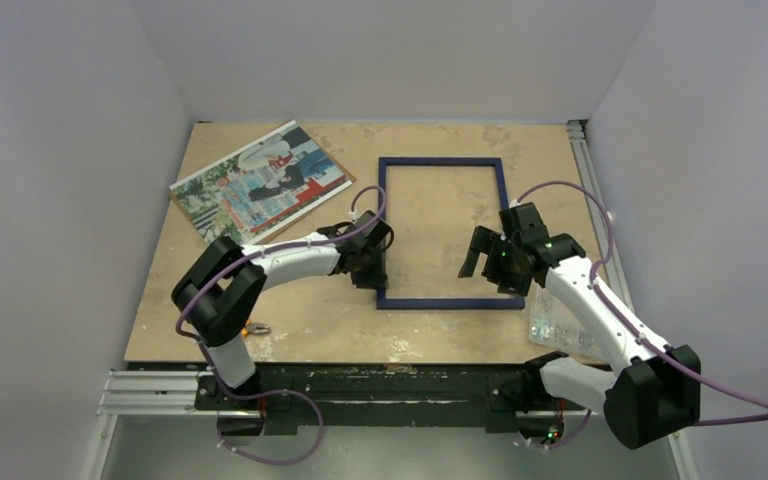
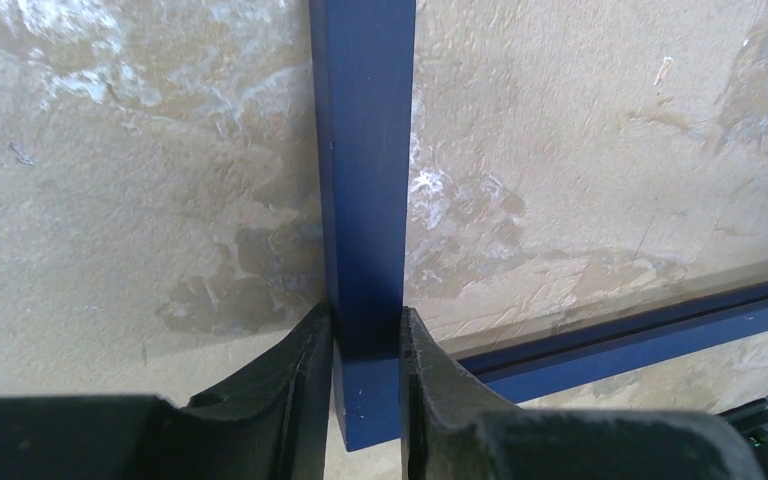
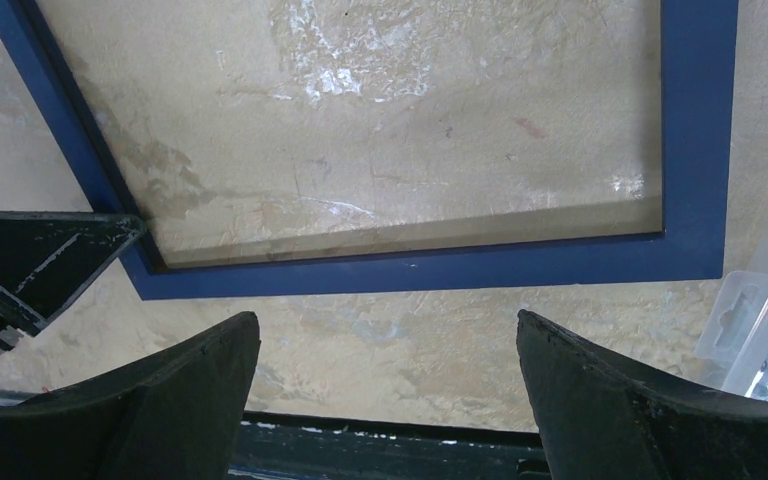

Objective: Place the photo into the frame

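The frame (image 1: 440, 161), dark blue with thin rails, lies flat in the middle of the table. My left gripper (image 1: 370, 272) is shut on its left rail close to the near-left corner. In the left wrist view both fingers (image 2: 305, 390) press the sides of that blue rail (image 2: 365, 200), with the gripper (image 2: 367, 350) straddling it. My right gripper (image 1: 490, 275) hovers over the near-right part of the frame, open and empty. In the right wrist view it (image 3: 388, 340) is just short of the near rail (image 3: 440, 268). The photo (image 1: 260, 185) lies face up at the back left, apart from both grippers.
A clear plastic piece (image 1: 560, 325) lies by the right arm near the table's front edge, also seen in the right wrist view (image 3: 760, 330). A small orange object (image 1: 257, 328) sits by the left arm's base. Grey walls close the table on three sides.
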Controlling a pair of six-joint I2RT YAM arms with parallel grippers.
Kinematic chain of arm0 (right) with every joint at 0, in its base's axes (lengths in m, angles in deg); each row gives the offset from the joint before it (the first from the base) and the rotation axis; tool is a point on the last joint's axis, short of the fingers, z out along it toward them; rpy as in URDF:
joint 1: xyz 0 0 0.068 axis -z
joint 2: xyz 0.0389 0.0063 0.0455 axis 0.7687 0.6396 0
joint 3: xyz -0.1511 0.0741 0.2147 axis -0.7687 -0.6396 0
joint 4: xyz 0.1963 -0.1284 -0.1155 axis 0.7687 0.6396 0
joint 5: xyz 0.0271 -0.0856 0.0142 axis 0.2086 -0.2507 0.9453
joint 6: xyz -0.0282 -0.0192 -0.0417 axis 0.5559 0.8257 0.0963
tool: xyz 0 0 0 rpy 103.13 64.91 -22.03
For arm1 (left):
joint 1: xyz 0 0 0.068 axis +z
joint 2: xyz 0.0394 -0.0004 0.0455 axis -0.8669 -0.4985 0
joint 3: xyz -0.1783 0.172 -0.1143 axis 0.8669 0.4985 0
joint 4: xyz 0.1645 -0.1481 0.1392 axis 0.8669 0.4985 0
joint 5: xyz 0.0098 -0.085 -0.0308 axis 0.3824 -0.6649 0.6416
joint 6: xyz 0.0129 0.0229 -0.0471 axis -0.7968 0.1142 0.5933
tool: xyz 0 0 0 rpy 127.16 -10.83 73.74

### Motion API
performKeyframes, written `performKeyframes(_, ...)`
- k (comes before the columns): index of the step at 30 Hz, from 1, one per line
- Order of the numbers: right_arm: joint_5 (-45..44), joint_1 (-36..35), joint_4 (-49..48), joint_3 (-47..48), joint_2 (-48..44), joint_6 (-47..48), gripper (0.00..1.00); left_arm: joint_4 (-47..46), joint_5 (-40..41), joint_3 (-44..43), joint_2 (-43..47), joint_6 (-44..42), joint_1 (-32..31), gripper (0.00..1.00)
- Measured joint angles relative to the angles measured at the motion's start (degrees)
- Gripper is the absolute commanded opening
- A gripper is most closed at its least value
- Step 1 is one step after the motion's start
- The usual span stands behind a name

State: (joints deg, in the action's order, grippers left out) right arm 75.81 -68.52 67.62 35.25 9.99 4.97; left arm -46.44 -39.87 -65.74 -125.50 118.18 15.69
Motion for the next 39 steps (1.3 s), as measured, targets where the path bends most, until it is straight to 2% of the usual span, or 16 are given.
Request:
performKeyframes(4,0.0,0.0,0.0,0.0,0.0,0.3,0.99,-0.4,0.1,0.7,0.5,0.5,-0.7,0.65)
performKeyframes(6,0.0,0.0,0.0,0.0,0.0,0.3,0.99,-1.4,-0.5,1.3,1.7,1.3,-0.9,0.80)
performKeyframes(7,0.0,0.0,0.0,0.0,0.0,0.4,0.99,-1.5,-0.5,1.7,2.4,1.4,-1.1,0.84)
performKeyframes(13,0.7,0.0,-0.4,0.0,-0.8,1.1,0.98,-0.6,0.1,3.1,7.0,0.4,-1.4,0.91)
performKeyframes(17,1.2,0.0,-1.0,0.0,-2.0,1.9,0.99,-0.7,1.0,3.1,11.1,-2.2,-1.3,0.92)
performKeyframes(22,2.2,0.0,-2.2,0.0,-3.1,2.4,0.99,-3.3,-1.2,3.3,13.6,-5.7,1.6,0.94)
performKeyframes(28,2.8,0.0,-3.0,0.0,-2.7,3.0,0.99,-10.4,-8.3,7.9,17.2,-7.1,12.0,0.95)
performKeyframes(34,3.1,0.0,-3.6,0.0,-1.8,3.4,0.99,-10.9,-12.8,8.2,19.6,-10.0,22.0,0.95)
performKeyframes(39,3.7,0.0,-4.3,-0.1,-0.7,3.6,0.99,-9.7,-15.9,7.5,21.5,-12.5,33.3,0.95)
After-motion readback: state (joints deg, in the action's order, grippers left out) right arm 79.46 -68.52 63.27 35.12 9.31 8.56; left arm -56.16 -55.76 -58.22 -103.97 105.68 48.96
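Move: The photo lies flat on the table, its middle about 27 cm ahead and 27 cm to the left of your left gripper, and a centimetre or so lower. That gripper still pinches the frame's left rail near the near-left corner; the frame's middle is about 16 cm farther out and 14 cm to the gripper's right. The pliers lie some 10 cm back and 25 cm to its left. From the right gripper, the photo's middle is about 28 cm ahead, 46 cm left and 9 cm below. Open the left gripper wide to let go of the frame's left rail, and lift it almost straight up, clear of the rail. Once some 7 cm up, sweep it left and forward towards the photo, about 15 cm left and 10 cm forward, still climbing, while tilting the fingertips forward and to the right by some 30 degrees; keep the fingers open. ##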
